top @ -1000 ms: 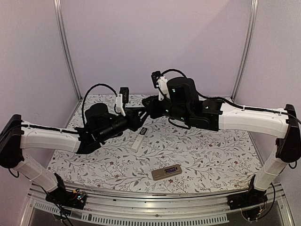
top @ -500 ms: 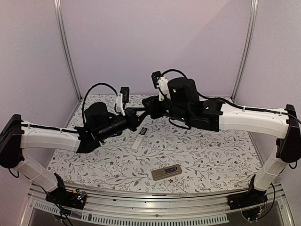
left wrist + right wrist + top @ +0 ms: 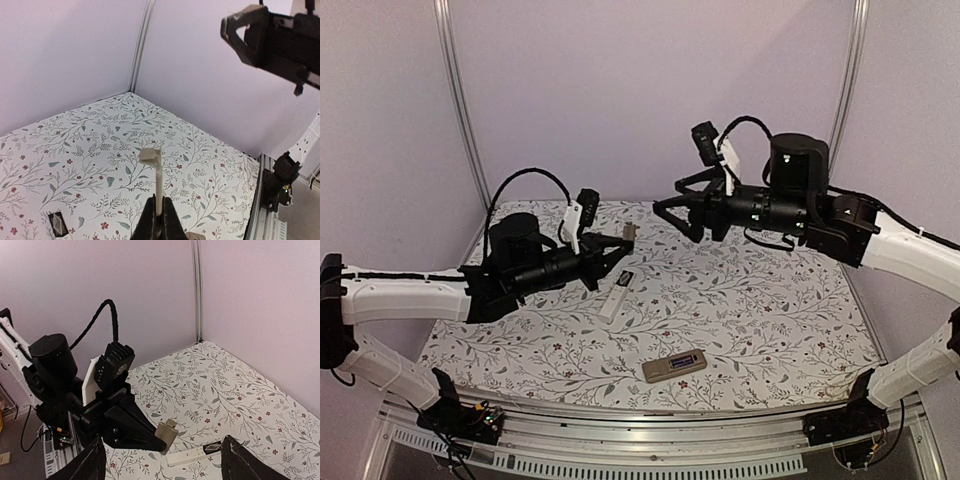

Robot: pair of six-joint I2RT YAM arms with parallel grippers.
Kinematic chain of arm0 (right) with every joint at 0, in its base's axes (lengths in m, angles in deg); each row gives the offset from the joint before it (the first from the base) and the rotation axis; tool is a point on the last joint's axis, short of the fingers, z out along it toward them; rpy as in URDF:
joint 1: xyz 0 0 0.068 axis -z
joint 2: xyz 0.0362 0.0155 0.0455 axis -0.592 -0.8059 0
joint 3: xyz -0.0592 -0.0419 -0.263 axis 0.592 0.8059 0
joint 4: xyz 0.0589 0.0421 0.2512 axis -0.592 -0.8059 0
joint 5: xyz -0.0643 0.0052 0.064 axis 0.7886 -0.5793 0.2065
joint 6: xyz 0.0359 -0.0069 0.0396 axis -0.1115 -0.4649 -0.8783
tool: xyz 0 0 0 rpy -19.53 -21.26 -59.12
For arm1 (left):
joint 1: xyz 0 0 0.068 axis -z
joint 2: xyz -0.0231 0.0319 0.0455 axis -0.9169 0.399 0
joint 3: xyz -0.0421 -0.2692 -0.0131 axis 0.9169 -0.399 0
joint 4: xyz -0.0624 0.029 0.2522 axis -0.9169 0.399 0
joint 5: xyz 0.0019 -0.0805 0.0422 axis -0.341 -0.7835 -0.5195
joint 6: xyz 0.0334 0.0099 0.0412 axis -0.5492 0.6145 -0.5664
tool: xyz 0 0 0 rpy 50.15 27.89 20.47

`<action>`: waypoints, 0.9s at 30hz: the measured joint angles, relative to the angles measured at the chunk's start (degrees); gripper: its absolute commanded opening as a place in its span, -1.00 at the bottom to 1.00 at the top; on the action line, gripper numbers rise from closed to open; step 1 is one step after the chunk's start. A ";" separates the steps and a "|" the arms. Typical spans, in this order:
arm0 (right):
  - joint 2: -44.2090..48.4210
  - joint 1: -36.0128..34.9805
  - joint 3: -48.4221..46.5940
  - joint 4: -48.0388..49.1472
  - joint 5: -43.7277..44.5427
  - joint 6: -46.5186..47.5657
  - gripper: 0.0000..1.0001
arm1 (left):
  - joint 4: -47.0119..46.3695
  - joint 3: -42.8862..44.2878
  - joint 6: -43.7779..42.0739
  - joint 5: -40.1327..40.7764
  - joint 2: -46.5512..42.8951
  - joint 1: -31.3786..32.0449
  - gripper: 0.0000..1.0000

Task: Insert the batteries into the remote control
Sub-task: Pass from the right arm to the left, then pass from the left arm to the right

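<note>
My left gripper (image 3: 621, 241) is shut on the lower edge of a thin tan cover plate (image 3: 151, 156). It holds the plate upright in the air above the floral mat, with the tabbed end away from the jaws. The plate (image 3: 167, 430) also shows in the right wrist view, sticking out of the left gripper (image 3: 150, 441). My right gripper (image 3: 673, 219) hangs open and empty, higher up and to the right, apart from the plate. A tan remote (image 3: 674, 366) with a dark recess lies near the front edge. The batteries show in the recess.
A slim white remote (image 3: 614, 299) with a black end (image 3: 212, 446) lies on the mat (image 3: 770, 320) below the left gripper. Purple walls with metal corner posts (image 3: 460, 110) close in the back and sides. A metal rail (image 3: 650, 440) runs along the front.
The two grippers were together at the plate. The right gripper has opened and pulled back up and to the right. The left gripper has shut on the plate and has shifted slightly left.
</note>
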 measured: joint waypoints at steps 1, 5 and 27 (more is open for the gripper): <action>2.23 2.03 0.02 -1.29 -4.66 1.70 0.56 | 1.99 0.02 -2.21 -1.25 -1.16 -0.02 -1.00; 6.62 6.36 -2.03 -9.03 -18.40 9.94 0.14 | 9.46 0.79 -9.70 -7.15 -3.82 -0.04 -1.00; -9.64 1.22 -9.01 -25.35 -35.19 25.81 -0.20 | 29.20 5.03 -25.20 -24.70 -7.19 0.35 -1.00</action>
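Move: The battery cover is pinched in the left fingers, its middle about 2 cm to the right of the left hand point and 1 cm ahead. From the open right hand the cover lies roughly 7 cm left, 2 cm ahead and 6 cm below. On the table, some 35 cm below the right hand, the white slab lies about 12 cm ahead and 13 cm left, and the remote control 10 cm back and 2 cm right. Back towards the robot's base both hands go, about 9 cm each. The right first swings slightly right and up, then turns back left and sinks to the battery cover, turning about 40 degrees counter-clockwise and partly closing its still-open fingers around the cover's free end. The left keeps its pinch, sinks slightly and turns some 30 degrees clockwise. ##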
